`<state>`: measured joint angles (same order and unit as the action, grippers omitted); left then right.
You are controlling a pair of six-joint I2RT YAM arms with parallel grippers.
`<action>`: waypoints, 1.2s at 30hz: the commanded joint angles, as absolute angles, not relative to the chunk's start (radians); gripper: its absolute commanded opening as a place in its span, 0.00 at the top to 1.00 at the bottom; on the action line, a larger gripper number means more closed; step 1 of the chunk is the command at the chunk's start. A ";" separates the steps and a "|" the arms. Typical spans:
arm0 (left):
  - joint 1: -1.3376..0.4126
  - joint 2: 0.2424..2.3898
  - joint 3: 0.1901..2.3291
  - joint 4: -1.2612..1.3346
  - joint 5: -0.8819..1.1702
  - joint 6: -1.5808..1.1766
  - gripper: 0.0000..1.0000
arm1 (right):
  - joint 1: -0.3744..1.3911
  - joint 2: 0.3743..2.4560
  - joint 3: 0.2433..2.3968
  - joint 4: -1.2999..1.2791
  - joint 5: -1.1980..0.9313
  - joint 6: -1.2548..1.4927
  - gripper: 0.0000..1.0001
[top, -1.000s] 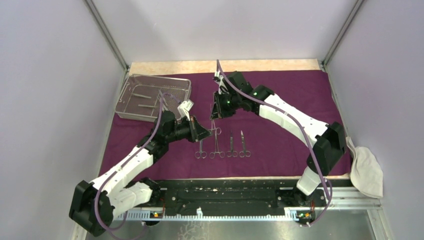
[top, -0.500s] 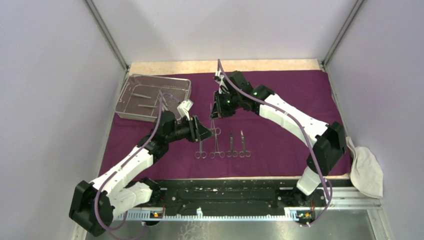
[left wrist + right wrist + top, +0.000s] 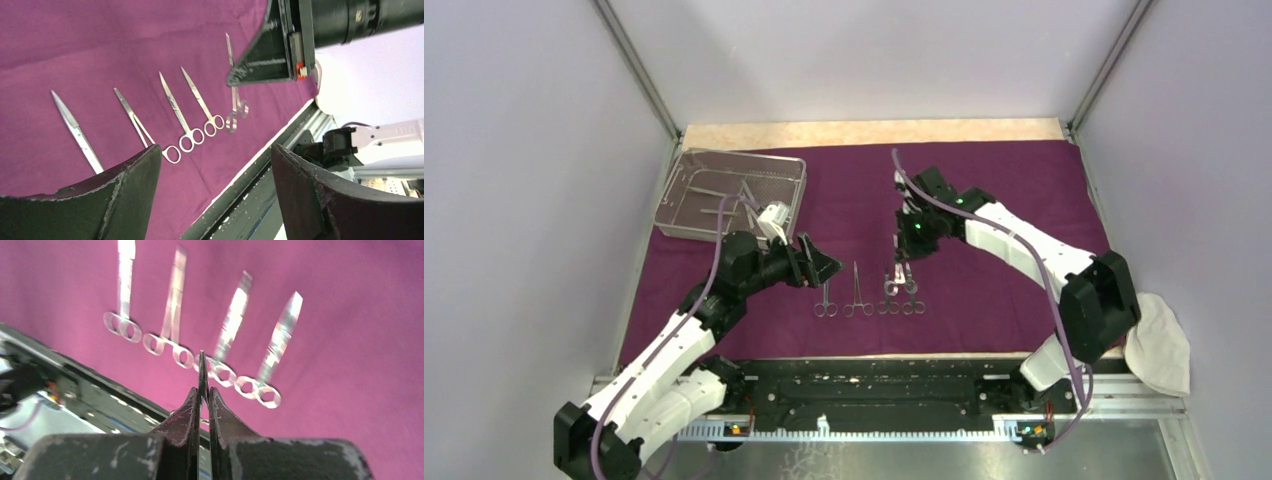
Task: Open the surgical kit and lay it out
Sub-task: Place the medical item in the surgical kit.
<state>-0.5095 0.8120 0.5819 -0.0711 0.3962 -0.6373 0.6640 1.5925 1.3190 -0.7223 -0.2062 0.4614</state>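
The dark purple wrap point(image 3: 994, 190) lies spread flat over the table. Four steel scissor-like instruments point(image 3: 857, 292) lie side by side on it near the front, also seen in the left wrist view point(image 3: 177, 112) and the right wrist view point(image 3: 170, 305). My left gripper point(image 3: 822, 268) point(image 3: 215, 150) is open and empty, just left of and above the row's left end. My right gripper point(image 3: 906, 252) point(image 3: 202, 390) is shut on a thin steel instrument point(image 3: 202, 371) that hangs over the row's right end. The wire-mesh tray point(image 3: 674, 215) at the back left still holds a few instruments point(image 3: 714, 190).
A crumpled white cloth point(image 3: 1159, 345) lies off the wrap's front right corner. The black mounting rail point(image 3: 874, 385) runs along the near edge just below the instrument rings. Grey walls close in both sides.
My left gripper has opened and drawn back slightly from the instrument my right gripper now holds. The right arm has swung right and toward the front, carrying its instrument over the row's right end.
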 commanded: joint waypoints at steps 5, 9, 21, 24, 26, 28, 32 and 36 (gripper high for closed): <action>-0.499 0.832 0.634 -0.078 0.343 -0.634 0.14 | 0.450 1.436 1.026 -0.808 -0.300 0.266 1.00; -0.499 0.875 0.647 -0.056 0.364 -0.635 0.13 | 0.425 1.489 1.016 -0.785 -0.292 0.203 1.00; -0.498 0.887 0.674 -0.072 0.353 -0.631 0.14 | 0.357 1.651 1.070 -0.686 -0.271 0.166 1.00; -0.499 0.892 0.680 -0.069 0.352 -0.632 0.13 | 0.357 1.672 1.071 -0.679 -0.287 0.169 1.00; -0.498 0.898 0.688 -0.070 0.350 -0.628 0.13 | 0.357 1.671 1.073 -0.673 -0.279 0.173 1.00; -0.496 0.901 0.688 -0.068 0.349 -0.628 0.13 | 0.357 1.683 1.078 -0.675 -0.274 0.173 1.00; -0.496 0.910 0.691 -0.064 0.355 -0.627 0.13 | 0.357 1.695 1.075 -0.668 -0.276 0.181 0.99; -0.492 0.913 0.699 -0.066 0.357 -0.618 0.13 | 0.357 1.704 1.073 -0.668 -0.279 0.185 0.96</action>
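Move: My right hand still pinches the clamp. The bare cloth at the right end of the row, where it is going, lies about 12 cm to this hand's right, 2 cm back and 13 cm below. On that same level, also 2 cm back, the last scissors lie some 4 cm to the right and the next scissors about 1 cm to the left. From my left hand that bare cloth is roughly 27 cm right, 2 cm forward and 19 cm down. I swing my right hand quickly to the right and down, drawing back a little, past the last scissors, then sink more slowly to the bare cloth while easing about 3 cm forward again. In all it is some 12 cm right and 12 cm down, with the fingers tipping about 15 degrees steeper and keeping their pinch on the clamp. My left hand, open, drifts about 2 cm forward. ##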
